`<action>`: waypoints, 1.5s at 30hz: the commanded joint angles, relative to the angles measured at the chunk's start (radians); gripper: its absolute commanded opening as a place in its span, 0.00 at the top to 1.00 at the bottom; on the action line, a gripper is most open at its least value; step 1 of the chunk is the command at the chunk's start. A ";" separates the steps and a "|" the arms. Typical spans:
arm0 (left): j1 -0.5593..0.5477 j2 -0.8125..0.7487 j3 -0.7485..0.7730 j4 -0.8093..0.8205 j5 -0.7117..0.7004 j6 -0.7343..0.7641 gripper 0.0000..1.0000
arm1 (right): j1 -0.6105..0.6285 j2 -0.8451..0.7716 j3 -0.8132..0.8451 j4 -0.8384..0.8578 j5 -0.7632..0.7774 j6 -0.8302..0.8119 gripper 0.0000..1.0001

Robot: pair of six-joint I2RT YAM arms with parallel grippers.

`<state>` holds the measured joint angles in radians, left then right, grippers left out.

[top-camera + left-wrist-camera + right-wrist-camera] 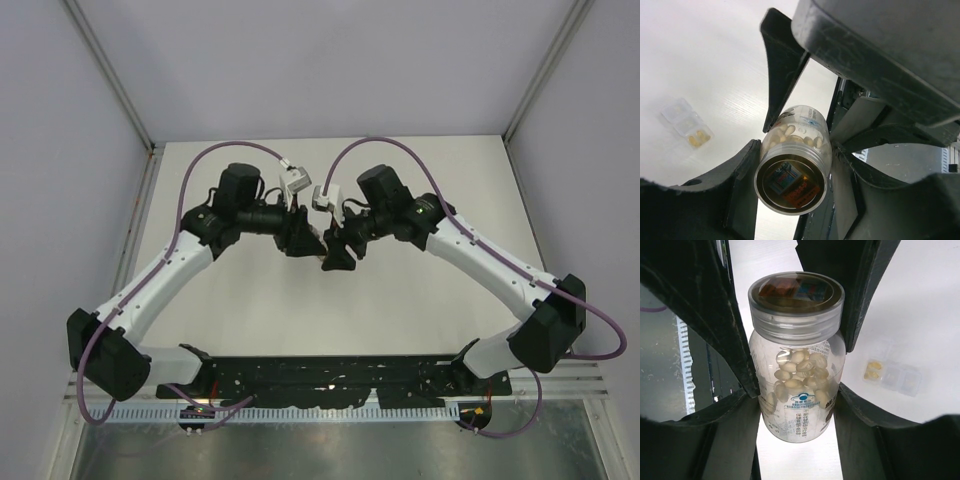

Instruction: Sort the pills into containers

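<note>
A clear bottle (797, 390) half full of pale tan pills (800, 370) hangs above the table between both grippers. My right gripper (797, 410) is opening around the bottle's body. My left gripper (792, 185) is shut on its clear screw lid (792, 182), one finger on each side. The same lid (796, 302) faces up in the right wrist view. A small clear container box (687, 125) with compartments lies flat on the table, a few yellow pills (697, 140) in one end compartment. In the top view the two grippers (327, 250) meet mid-table and hide the bottle.
The container box (892, 374) lies on the white tabletop beside the grippers, apart from them. Grey walls enclose the table at the back and sides. The arms' black base frame (330, 380) runs along the near edge.
</note>
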<state>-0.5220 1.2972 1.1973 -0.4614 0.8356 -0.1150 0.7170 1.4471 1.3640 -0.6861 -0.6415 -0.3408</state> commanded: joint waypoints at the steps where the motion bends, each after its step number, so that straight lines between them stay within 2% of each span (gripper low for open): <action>1: 0.013 -0.002 0.021 -0.011 -0.050 0.043 1.00 | 0.007 -0.065 -0.014 0.056 0.028 -0.003 0.35; 7: 0.109 -0.045 0.001 -0.033 -0.040 0.063 1.00 | 0.004 -0.102 -0.054 0.066 0.080 -0.017 0.13; 9: 0.145 -0.058 -0.001 -0.048 -0.052 0.074 1.00 | 0.001 -0.102 -0.059 0.068 0.097 -0.018 0.10; 13: 0.189 -0.065 0.019 -0.118 -0.232 0.112 1.00 | -0.002 -0.100 -0.075 0.083 0.178 -0.021 0.07; 19: 0.232 -0.016 0.064 -0.149 -0.536 0.110 1.00 | -0.008 -0.094 -0.108 0.135 0.336 -0.012 0.06; 24: 0.234 0.086 0.108 -0.141 -0.667 0.106 1.00 | -0.033 -0.119 -0.187 0.194 0.382 0.002 0.06; 34: 0.235 0.358 0.194 -0.089 -0.760 0.020 1.00 | -0.099 -0.186 -0.338 0.310 0.384 0.017 0.06; 41: 0.234 0.445 0.168 -0.023 -0.802 -0.021 1.00 | -0.136 -0.189 -0.361 0.321 0.336 0.017 0.06; 45: 0.234 0.467 0.136 0.026 -0.800 -0.044 0.91 | -0.140 -0.182 -0.361 0.321 0.322 0.017 0.06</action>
<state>-0.2920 1.7618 1.3422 -0.5400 0.0589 -0.1226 0.5812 1.2869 1.0016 -0.4145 -0.2893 -0.3332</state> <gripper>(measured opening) 0.532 0.942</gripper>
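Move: The lidded pill bottle is already between both hands. The bare table spot where the left hand takes it lies about 18 cm ahead of that hand, 14 cm to its left and some 23 cm below. The clear pill box with the yellow pills lies about 10 cm ahead of the left hand, 3 cm to its right and 23 cm down. From the right hand the box is about 10 cm straight ahead and 20 cm down. The bottle passes wholly to the left hand: the right fingers open wide and come free of its body while the left keep their grip round the lid end. The left arm carries it forward and left, then mainly down, nearly 30 cm in all, tipping its fingers from sideways to steeply down. The right backs off to its right, then also sinks forward, about 12 cm. ##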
